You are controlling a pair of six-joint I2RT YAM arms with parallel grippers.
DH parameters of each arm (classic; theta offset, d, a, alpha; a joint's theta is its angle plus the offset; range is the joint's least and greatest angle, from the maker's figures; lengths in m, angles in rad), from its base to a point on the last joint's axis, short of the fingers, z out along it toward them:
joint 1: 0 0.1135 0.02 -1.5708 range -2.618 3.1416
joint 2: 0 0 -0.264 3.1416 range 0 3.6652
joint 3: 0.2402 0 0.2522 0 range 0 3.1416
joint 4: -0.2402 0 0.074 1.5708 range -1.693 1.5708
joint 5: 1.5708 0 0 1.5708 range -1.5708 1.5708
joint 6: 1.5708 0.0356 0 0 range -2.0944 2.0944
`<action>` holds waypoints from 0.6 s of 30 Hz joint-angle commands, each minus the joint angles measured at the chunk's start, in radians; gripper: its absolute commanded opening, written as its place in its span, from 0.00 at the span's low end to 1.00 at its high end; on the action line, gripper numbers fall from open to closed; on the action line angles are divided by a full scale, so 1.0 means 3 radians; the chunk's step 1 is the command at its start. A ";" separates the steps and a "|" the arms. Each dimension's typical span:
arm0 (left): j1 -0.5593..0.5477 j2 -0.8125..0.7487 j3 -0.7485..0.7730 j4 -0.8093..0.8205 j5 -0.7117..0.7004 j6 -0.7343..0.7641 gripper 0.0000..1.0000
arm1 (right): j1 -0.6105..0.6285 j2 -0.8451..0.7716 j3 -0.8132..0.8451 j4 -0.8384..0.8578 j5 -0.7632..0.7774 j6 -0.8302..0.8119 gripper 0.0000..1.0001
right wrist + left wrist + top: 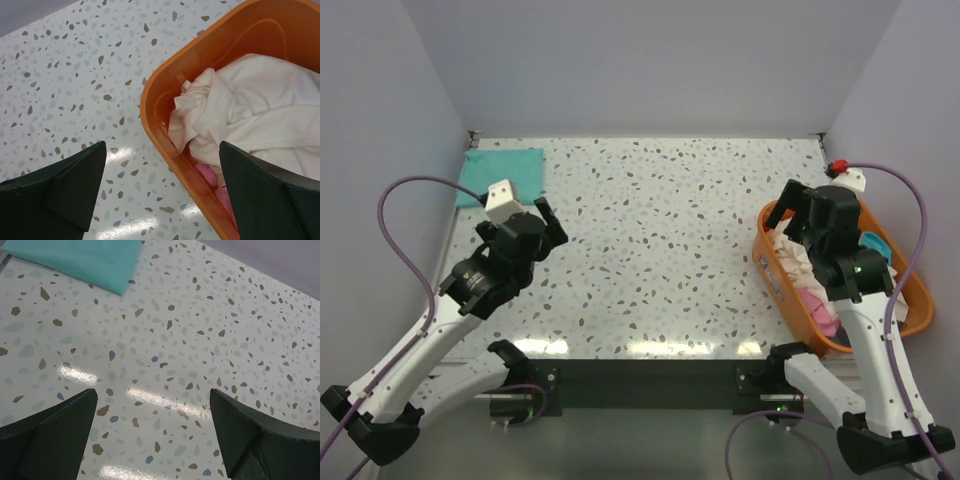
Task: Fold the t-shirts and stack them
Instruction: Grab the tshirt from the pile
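A folded teal t-shirt (502,172) lies flat at the table's far left corner; it also shows in the left wrist view (80,259). A crumpled cream t-shirt (250,110) lies in the orange basket (165,125) at the right, with a pink shirt (215,180) under it and a blue one (873,241) behind. In the top view the cream shirt (788,255) and the pink shirt (812,305) show beside the right arm. My left gripper (546,226) is open and empty above bare table, near the teal shirt. My right gripper (792,212) is open and empty above the basket's left rim.
The orange basket (772,275) stands at the table's right edge. The speckled tabletop (660,250) spreads between the arms. Grey walls close in the back and both sides.
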 commanded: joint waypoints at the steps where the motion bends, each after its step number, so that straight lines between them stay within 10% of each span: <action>1: 0.0012 0.0006 -0.0042 0.0035 -0.0029 -0.0057 1.00 | -0.0003 -0.0001 0.0069 -0.0113 0.0273 -0.0075 0.99; 11: 0.0012 0.0093 -0.0129 0.0112 0.0032 0.0005 1.00 | -0.0079 0.0398 0.0053 -0.0848 0.1463 0.0472 0.99; 18: 0.0012 0.0145 -0.0170 0.0143 0.0048 0.0046 1.00 | -0.0564 0.0705 -0.0126 -0.0849 0.1214 0.0482 0.99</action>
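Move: The white t-shirt on top of the pile in the orange bin lies about 13 cm to the right of the right hand, some 8 cm ahead and roughly 20 cm below. The bin's left rim crosses about 2 cm right and 5 cm ahead; the teal cloth lies about 22 cm right and 13 cm ahead, the pink cloth about 9 cm right and 2 cm back. From the left hand, the white t-shirt is some 65 cm right and 9 cm ahead. The open, empty right hand swings right and down over the orange bin towards the white t-shirt, about 8 cm sideways and nearly as far down while drawing slightly back, slow at first and then quicker, tipping its fingers some 20 degrees further down and turning roughly 25 degrees clockwise to face into the pile. Far off on the other side, the left hand, also open and empty, sinks about 3 cm above the bare table, and neither hand is seen to touch anything. ##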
